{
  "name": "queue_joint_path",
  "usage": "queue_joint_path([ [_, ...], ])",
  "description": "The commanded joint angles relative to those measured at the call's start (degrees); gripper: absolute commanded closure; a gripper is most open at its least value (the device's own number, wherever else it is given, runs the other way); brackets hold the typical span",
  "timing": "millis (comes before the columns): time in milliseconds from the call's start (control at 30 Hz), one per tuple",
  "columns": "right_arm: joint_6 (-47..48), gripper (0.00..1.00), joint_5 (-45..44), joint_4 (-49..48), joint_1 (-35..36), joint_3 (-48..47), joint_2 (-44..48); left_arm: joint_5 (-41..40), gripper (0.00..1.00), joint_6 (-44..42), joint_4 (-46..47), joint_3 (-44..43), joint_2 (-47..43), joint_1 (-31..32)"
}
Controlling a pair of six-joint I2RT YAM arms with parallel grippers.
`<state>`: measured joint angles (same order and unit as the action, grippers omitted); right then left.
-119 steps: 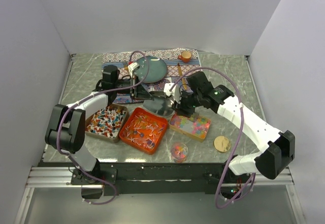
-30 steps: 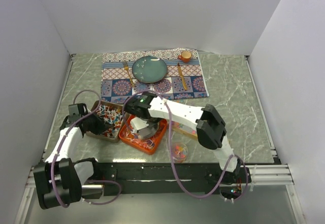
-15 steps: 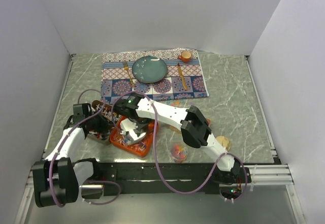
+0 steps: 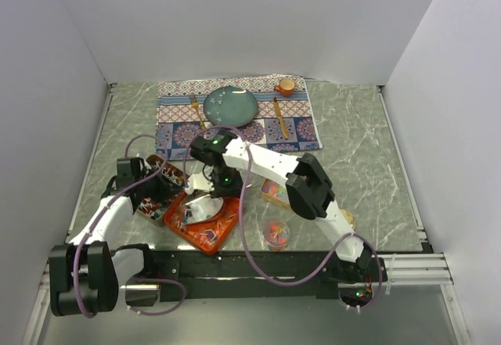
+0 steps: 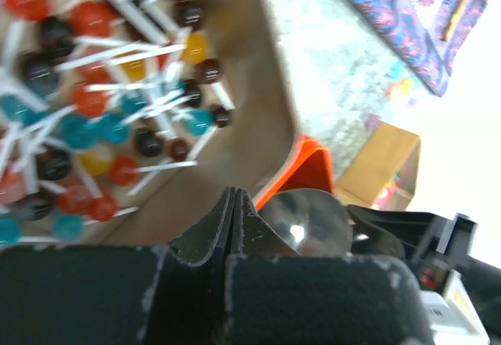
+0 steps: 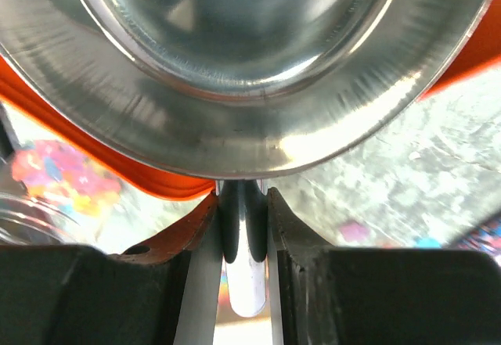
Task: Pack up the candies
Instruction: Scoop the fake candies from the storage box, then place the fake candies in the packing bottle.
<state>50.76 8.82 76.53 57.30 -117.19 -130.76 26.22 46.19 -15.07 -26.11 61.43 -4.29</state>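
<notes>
The candies lie in three trays: red-white-blue ones (image 4: 160,174) in a metal tray, orange-red ones (image 4: 188,221) in a tilted orange tray (image 4: 205,239), and pastel ones (image 4: 275,192) in a tray half hidden by my right arm. Some fill a small clear cup (image 4: 275,233). My right gripper (image 4: 220,187) is shut on the handle of a silver scoop (image 4: 205,208), whose bowl (image 6: 250,63) hangs over the orange tray (image 6: 94,138); no candy shows in it. My left gripper (image 4: 167,190) is shut and empty at the metal tray's wall (image 5: 258,102), beside its candies (image 5: 94,102).
A patterned placemat (image 4: 301,130) at the back holds a teal plate (image 4: 231,105), a fork, a knife and a small orange cup (image 4: 287,87). A round wooden lid (image 4: 347,220) peeks out by my right arm. White walls close three sides.
My right arm has swung the scoop back toward the middle over the orange tray, which has slid toward the near left and turned. My left gripper has edged toward the tray's right side.
</notes>
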Motion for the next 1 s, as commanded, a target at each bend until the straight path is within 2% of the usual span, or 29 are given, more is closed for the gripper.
queue_joint_path([
  [0,-2.7,1.00,13.0,-12.5,-1.4,6.1,5.9,3.8,0.99,-1.5,1.2,-6.6,1.2,0.6],
  [167,-5.6,1.00,13.8,-16.3,-1.8,7.6,7.6,5.5,0.99,-2.0,-0.1,-10.0,2.5,0.1],
  [367,-0.2,1.00,11.6,-24.0,-0.3,16.1,13.1,11.5,0.99,-0.8,-0.1,-10.9,4.2,-5.3],
  [533,-0.6,1.00,14.3,-32.6,-1.9,27.9,22.6,14.0,0.99,0.9,1.9,-11.3,4.7,-8.1],
  [800,-5.8,1.00,22.5,-43.7,-7.5,41.6,39.6,17.2,0.99,-0.8,0.6,-17.0,8.4,-9.5],
  [900,-5.0,1.00,21.6,-41.7,-9.7,43.5,45.1,17.5,0.99,-0.6,1.0,-18.4,9.2,-9.7],
  [967,-0.6,1.00,19.1,-36.6,-10.8,44.7,49.2,17.1,0.98,-0.3,1.0,-19.1,9.4,-9.7],
])
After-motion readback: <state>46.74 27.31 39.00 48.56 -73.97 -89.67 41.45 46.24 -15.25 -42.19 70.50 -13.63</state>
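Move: The right hand grips the scoop's handle with the scoop's bowl down in the red box, whose middle lies about 7 cm back, 6 cm left and 5 cm below. The brown lollipop box is roughly level ahead and 16 cm left, the glass bowl of gummies some 12 cm back and 14 cm right. From the left hand the red box is about 8 cm back and 6 cm right, the brown box 1 cm back and 5 cm left. Leftward first, the right hand works the scoop about 2 cm farther across the red box, keeping its grip on the handle, then draws back right and lifts some 9 cm while rolling about 40 degrees, left side up, so the scoop's bowl tips up and out. The left hand, fingers still shut, rises and reaches forward away from the two boxes' rims. ##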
